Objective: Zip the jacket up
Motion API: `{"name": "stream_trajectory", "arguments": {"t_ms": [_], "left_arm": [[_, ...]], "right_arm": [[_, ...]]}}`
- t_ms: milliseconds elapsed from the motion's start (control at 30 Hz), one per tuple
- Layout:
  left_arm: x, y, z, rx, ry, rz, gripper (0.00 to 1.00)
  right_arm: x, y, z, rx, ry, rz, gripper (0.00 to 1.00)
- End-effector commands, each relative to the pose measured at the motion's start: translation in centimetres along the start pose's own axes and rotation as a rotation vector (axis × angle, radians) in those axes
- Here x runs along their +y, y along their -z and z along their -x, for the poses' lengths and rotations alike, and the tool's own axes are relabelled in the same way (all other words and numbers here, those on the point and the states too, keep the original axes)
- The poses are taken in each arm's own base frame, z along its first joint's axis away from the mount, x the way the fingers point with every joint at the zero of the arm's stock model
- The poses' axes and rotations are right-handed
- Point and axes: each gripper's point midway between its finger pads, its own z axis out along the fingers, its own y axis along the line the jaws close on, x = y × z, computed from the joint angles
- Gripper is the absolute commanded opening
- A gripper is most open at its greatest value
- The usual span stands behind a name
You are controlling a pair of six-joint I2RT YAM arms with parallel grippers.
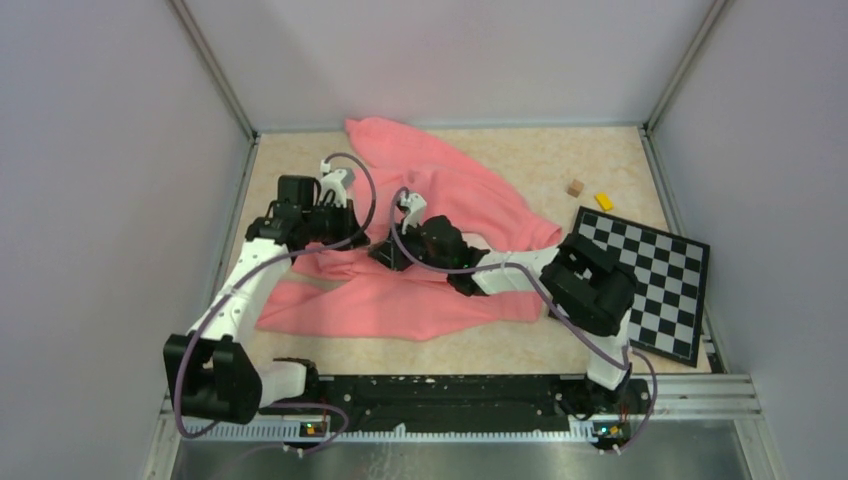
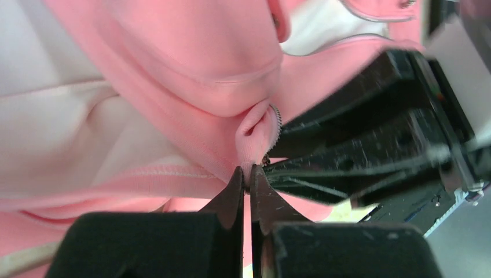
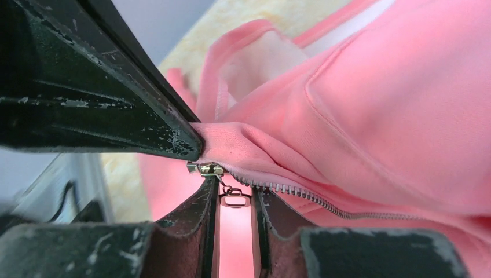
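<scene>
The salmon-pink jacket point(image 1: 440, 190) lies crumpled across the middle of the table. My left gripper point(image 2: 248, 174) is shut on a fold of its fabric beside the zipper's end, and its black finger point(image 3: 116, 110) fills the upper left of the right wrist view. My right gripper point(image 3: 235, 194) meets it from the right. Its jaws stand narrowly apart with the metal zipper pull point(image 3: 235, 200) between them, touching both pads. The slider point(image 3: 209, 169) sits just above the pull. Zipper teeth point(image 3: 312, 200) run off to the right. Both grippers point(image 1: 370, 235) come together over the jacket's lower part.
A black-and-white checkerboard point(image 1: 645, 280) lies at the right under the right arm's elbow. A small wooden block point(image 1: 575, 187) and a yellow block point(image 1: 604, 200) sit behind it. Grey walls enclose the table, and a metal rail point(image 1: 450, 400) runs along the near edge.
</scene>
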Motion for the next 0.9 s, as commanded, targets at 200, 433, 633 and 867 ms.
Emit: {"name": "stream_trajectory", "arguments": {"t_ms": [200,433,633,867], "left_arm": [[-1.2,1.5,2.1,-0.091,-0.164,-0.031,0.0],[-1.2,0.6,1.4,-0.088,-0.051,-0.044,0.15],[0.1,0.8,1.9,-0.163,0.092,0.041,0.53],[1.6,2.5,1.9,-0.241,0.232,0.18,0.63]], "right_arm": [[0.3,1.8,-2.0,0.156,-0.01,0.407,0.0],[3.1,1.3,0.9,0.082,0.003,0.529,0.0],[2.8,1.0,0.6,0.084,-0.012,0.524,0.0],[2.4,0.8,0.5,0.08,-0.011,0.503,0.0]]}}
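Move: The zipper slider sits barely 1 cm ahead and 1 cm to the left of the right hand, about level, its pull already pinched there. From the left hand, already shut on the jacket's front edge, the slider lies about 1 cm back and 1 cm right, level. From the right hand, the near sleeve lies some 11 cm back and 5 cm right, and the white lining opening about 2 cm ahead and 20 cm right, both roughly 6 cm lower. Keeping its pinch on the zipper pull, the right hand draws back about 2.5 cm towards the near sleeve and swings some 25 degrees counter-clockwise, rising a little before settling slightly lower. The left hand, still gripping the jacket's front edge beside the slider, first eases about 1.5 cm back and right with a small lift, then opens well apart to let the edge go while coming forward and left again, turning counter-clockwise. ##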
